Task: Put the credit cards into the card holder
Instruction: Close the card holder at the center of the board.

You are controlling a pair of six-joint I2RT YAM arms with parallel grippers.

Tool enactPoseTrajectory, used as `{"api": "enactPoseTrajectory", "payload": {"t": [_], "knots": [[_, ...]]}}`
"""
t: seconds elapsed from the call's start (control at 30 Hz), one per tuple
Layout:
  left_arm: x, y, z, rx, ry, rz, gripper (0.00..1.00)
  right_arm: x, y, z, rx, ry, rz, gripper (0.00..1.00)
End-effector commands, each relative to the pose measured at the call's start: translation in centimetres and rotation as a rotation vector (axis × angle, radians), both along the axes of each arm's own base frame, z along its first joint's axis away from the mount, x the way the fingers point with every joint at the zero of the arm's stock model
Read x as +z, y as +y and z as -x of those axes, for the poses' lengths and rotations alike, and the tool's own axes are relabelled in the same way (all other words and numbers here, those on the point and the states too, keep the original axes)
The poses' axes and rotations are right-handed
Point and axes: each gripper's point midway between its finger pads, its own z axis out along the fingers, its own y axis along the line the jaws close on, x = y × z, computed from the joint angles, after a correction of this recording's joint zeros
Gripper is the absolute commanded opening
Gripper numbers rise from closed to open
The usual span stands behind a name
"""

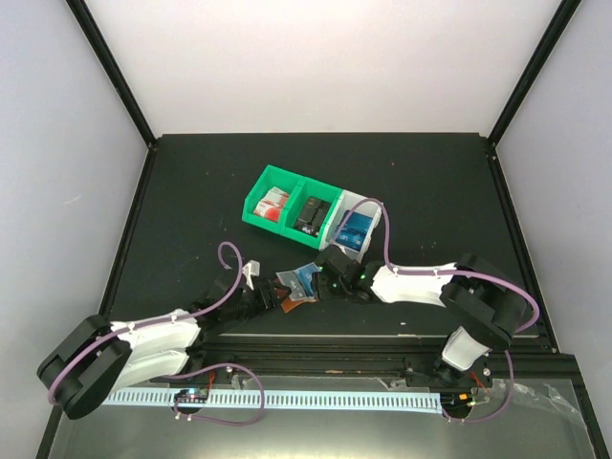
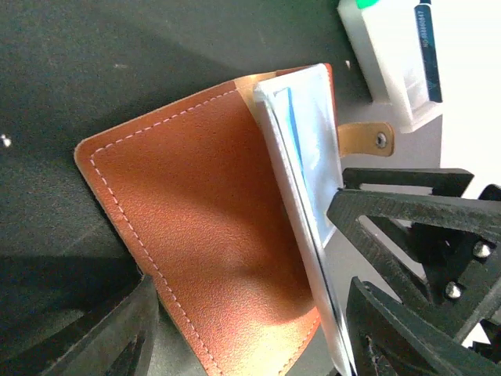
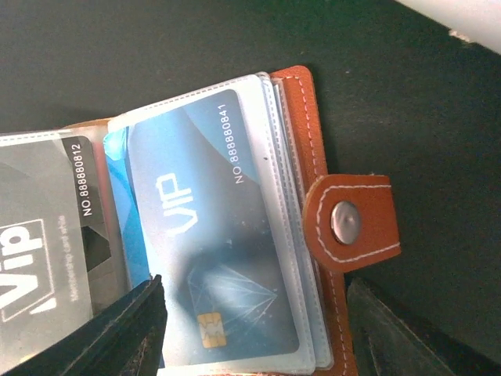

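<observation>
The card holder (image 1: 295, 287), a reddish-brown leather wallet, lies open on the black table between both grippers. In the left wrist view its leather cover (image 2: 196, 235) faces me, with the clear pockets (image 2: 305, 164) and the snap tab (image 2: 366, 139) behind it. My left gripper (image 2: 250, 345) is open, one finger on each side of the wallet. In the right wrist view a blue credit card (image 3: 211, 235) sits in a clear pocket, with a grey one (image 3: 47, 235) on the left page. My right gripper (image 3: 254, 345) is open over the wallet beside the tab (image 3: 352, 223).
A green bin (image 1: 256, 207) holds red-and-white cards (image 1: 274, 203) and black cards (image 1: 313, 212). Next to it a white bin (image 1: 380, 216) holds blue cards (image 1: 356, 232), just behind the right gripper (image 1: 325, 279). The white bin (image 2: 383, 63) also shows at the top of the left wrist view.
</observation>
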Motion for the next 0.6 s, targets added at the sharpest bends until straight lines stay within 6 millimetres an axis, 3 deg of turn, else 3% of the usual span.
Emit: {"api": "enactPoseTrajectory", "payload": {"t": [0.0,0.3,0.57], "knots": [[3.2,-0.9,-0.5,-0.033,-0.111,0.090,0.67,-2.0,0.4,3.2,0.061,0.142,-0.029,0.64],[8.6,-1.8,-0.3,-0.142,-0.377,0.154,0.72,-2.6,0.1,3.5,0.078,0.149,-0.008,0.62],[8.5,-3.9,0.2,-0.294,-0.391,0.148,0.70,-2.1,0.7,3.5,0.089,0.147,-0.034,0.62]]}}
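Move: The left cover of the open card holder lies about 3 cm to the right of the left hand, 1 cm ahead and 3 cm below, with its clear pockets already partly raised off the leather. From the right hand, the holder's right half has its middle some 2 cm ahead, 1 cm to the left and 1 cm below. The clasp is about 3 cm ahead and 3 cm to the right of that hand, and the white tray roughly 12 cm ahead and 6 cm right. The left hand, its open fingers at the outer edge of the left cover, rises about 6.5 cm and levers the cover up from underneath, its fingertips tilting up by nearly 20 degrees, then eases about 2 cm to the right towards the right half as the climb ends. The right hand stays low with its parted fingers at the clasp-side half, steadying it, and drifts only about 1.5 cm left and 1 cm back while the left side is folded up. ##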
